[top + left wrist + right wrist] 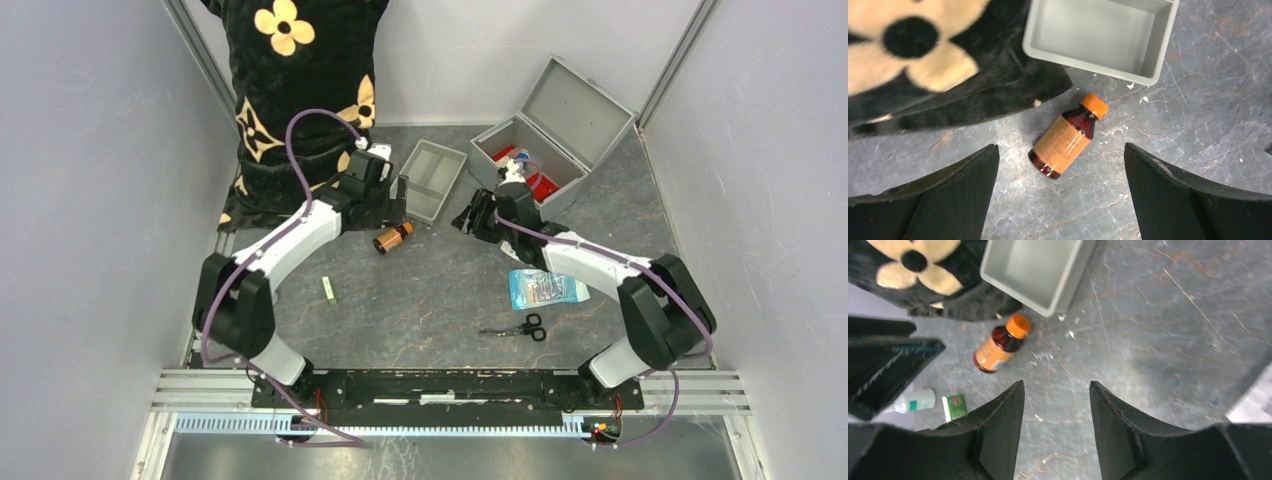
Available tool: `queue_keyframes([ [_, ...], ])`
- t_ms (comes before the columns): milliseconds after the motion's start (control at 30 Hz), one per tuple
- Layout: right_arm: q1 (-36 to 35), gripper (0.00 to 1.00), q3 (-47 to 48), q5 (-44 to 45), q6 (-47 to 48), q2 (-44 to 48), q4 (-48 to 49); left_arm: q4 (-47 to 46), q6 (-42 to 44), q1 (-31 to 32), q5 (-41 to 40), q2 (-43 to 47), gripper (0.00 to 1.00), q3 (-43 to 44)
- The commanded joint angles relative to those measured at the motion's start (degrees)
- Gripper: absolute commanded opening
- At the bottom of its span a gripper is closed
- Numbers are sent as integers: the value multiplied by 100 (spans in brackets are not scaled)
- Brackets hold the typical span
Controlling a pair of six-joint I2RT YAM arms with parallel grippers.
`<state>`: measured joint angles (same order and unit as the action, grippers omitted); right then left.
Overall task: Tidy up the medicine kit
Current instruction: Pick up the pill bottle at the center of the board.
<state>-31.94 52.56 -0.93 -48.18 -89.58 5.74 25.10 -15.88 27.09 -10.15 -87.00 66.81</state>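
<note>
The medicine kit [528, 158] stands open at the back right with its lid [580, 108] raised and red things inside. An amber bottle with an orange cap [393, 238] lies on its side on the mat, in front of the grey divided tray [432, 180]. My left gripper [396, 210] hovers over the bottle [1068, 136], open wide [1061, 146], with the bottle's base just ahead of the fingertips. My right gripper [468, 218] is near the kit's front corner, open [1057, 383] and holding nothing. It faces the bottle [1000, 343].
A black cloth with cream flowers [300, 90] fills the back left and touches the tray's corner [1048, 80]. A blue-white packet [545, 288] and scissors [522, 327] lie at the front right. A small green box [329, 290] lies front left, with a small white bottle [915, 401] beside it.
</note>
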Motion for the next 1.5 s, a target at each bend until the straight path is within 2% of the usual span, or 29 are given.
queue_keyframes([
  [0, 64, 58, -517, -100, 470, 777, 257, 306, 1037, -13, 666, -609, 100, 553],
  [133, 197, 59, -980, -343, 1136, 1316, 99, 257, 1420, -11, 974, -781, 100, 374],
  [233, 325, 60, -1386, -843, 1514, 1623, 290, 310, 1836, -10, 1459, -1003, 100, 225],
  [533, 367, 60, -1811, -1474, 1864, 1778, 480, 403, 2221, -11, 1167, -1526, 98, 163],
  [633, 361, 60, -1810, -1567, 1914, 1760, 463, 467, 2196, 1, 1220, -1733, 92, 270],
  [1000, 387, 59, -1909, -1225, 1839, 1817, 400, 527, 1712, 313, 1577, -1697, 55, 344],
  [1200, 460, 59, -2132, -1129, 1370, 2031, 742, -46, 998, 539, 1964, -1133, 42, 9],
  [1333, 543, 59, -2381, -1234, 823, 2335, 1236, -819, 474, 633, 2216, -312, 41, -432],
  [1467, 565, 59, -2772, -1213, 17, 2780, 2329, -1651, 27, 752, 2763, 681, 42, -923],
])
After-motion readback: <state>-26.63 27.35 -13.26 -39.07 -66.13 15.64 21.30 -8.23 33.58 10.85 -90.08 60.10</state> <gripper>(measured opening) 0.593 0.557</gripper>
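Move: Below and slightly behind the left hand lies the pill bottle: about 3 cm back, 1 cm to the right and 12 cm down. The grey tray's middle is some 9 cm ahead and 8 cm right of that hand, also at table height; the small green tube lies roughly 14 cm back and 12 cm left. From the right hand the bottle is about 15 cm left, level fore and aft, 10 cm below. Sinking about 12 cm and easing back, the left hand turns some 25 degrees clockwise and tips its wide-open fingers steeper, then pinches the lying bottle near its base end. It slides right, still easing back, and rises about 7 cm with it. The empty right hand backs off 8 cm and 5 cm right, its opening unchanged. ##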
